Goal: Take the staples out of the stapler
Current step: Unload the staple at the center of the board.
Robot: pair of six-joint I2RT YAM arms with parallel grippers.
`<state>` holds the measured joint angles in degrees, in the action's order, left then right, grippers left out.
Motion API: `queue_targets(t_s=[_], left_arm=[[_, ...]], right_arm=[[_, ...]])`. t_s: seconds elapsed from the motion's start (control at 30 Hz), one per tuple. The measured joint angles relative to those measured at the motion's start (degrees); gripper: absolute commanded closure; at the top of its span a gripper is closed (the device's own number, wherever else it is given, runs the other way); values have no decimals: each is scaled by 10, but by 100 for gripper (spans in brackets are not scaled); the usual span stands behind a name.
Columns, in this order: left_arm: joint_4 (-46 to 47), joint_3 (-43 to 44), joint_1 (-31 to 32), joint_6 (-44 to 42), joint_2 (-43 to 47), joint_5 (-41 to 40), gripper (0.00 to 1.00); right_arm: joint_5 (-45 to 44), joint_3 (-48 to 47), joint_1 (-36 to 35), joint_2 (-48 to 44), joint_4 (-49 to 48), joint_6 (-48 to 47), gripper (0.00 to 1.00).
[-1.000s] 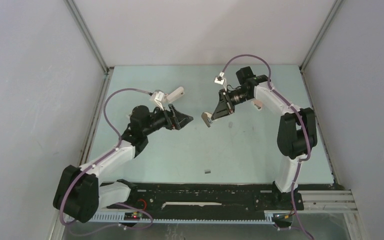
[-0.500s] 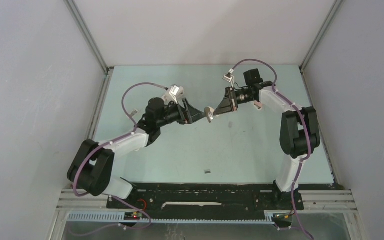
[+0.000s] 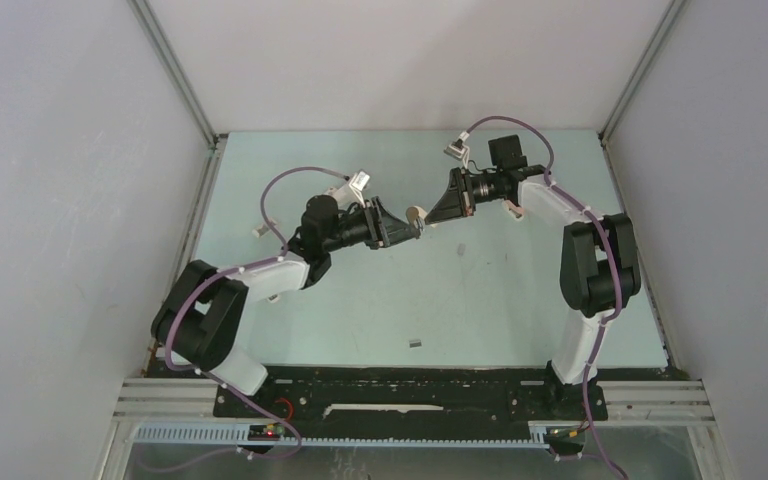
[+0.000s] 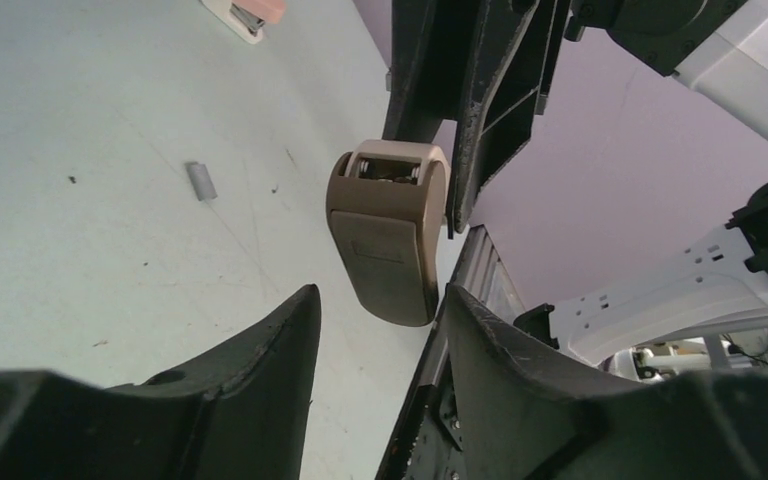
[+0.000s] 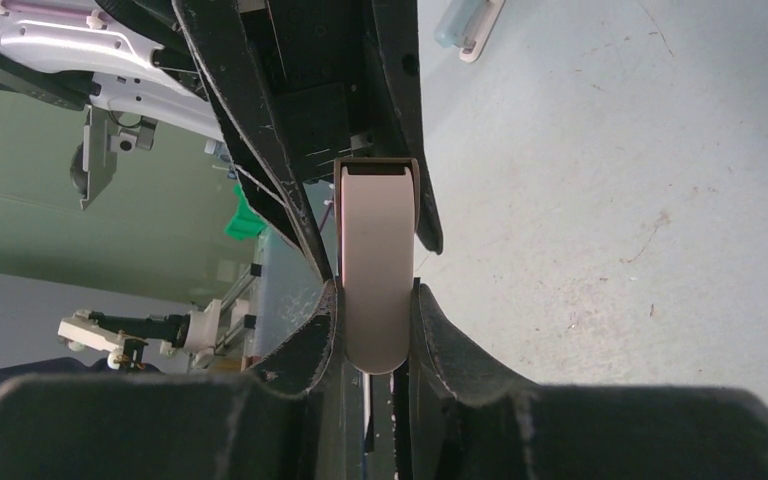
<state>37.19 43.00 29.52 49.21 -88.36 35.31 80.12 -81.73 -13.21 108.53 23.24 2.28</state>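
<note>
The stapler (image 3: 417, 213) is a small pale elongated piece held in mid-air above the middle of the table. My right gripper (image 3: 430, 212) is shut on its near end; in the right wrist view the stapler (image 5: 377, 270) stands clamped between both fingers of that gripper (image 5: 375, 295). My left gripper (image 3: 401, 228) is open, and in the left wrist view (image 4: 380, 300) its fingertips flank the stapler's free end (image 4: 388, 240) without clamping it. A short dark grey staple strip (image 4: 200, 181) lies on the table. Another strip (image 3: 415, 342) lies near the front edge.
A small pinkish-white stapler (image 4: 246, 12) lies on the table beyond the staple strip. A small dark bit (image 3: 461, 250) lies right of centre. A pale object (image 5: 470, 27) lies at the top of the right wrist view. Grey walls enclose the table.
My left arm has swung right towards the stapler. My right gripper has carried the stapler up and back. The left fingertips now sit either side of the stapler's free end.
</note>
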Motion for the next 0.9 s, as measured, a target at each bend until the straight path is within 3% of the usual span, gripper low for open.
queue_targets(t_s=[0.13,0.37,0.57,0.77,0.9], left_arm=[[32,0,0,21,-12,16,58],[90,0,0,59,-36,32,67],[111,0,-1,78,-45,38,95],[126,0,-13,88,-54,57,100],[102,0,-35,47,-51,89,100]], right_arm=[[1,0,0,-2,-4,6,100],[6,1,0,-2,-9,9,100],[9,1,1,-3,-10,9,100],[4,-1,5,-4,7,-13,100],[-28,-36,9,-3,120,-117,100]])
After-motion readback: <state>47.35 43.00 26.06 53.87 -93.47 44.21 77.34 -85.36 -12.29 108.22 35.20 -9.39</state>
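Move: The small brown stapler's body is almost between the left hand's open fingertips, about 2 cm ahead, 2 cm right and 2 cm above its hand point. From the right hand, already gripping the pink cover, that body lies about 3 cm left, level fore and aft, and 1 cm higher. Some 18 cm below the left hand, a grey staple strip lies straight right by about 10 cm; a pink stapler lies 10 cm ahead and 21 cm right. The brown stapler's free end gets pinched by the left fingers, which close on it as the left hand eases about 1 cm right and 1 cm up with a slight roll. Then the hands draw apart: the left goes back left about 1.5 cm and sinks about 1 cm, while the right keeps its grip on the pink cover and pulls about 1 cm right, dipping slightly. ##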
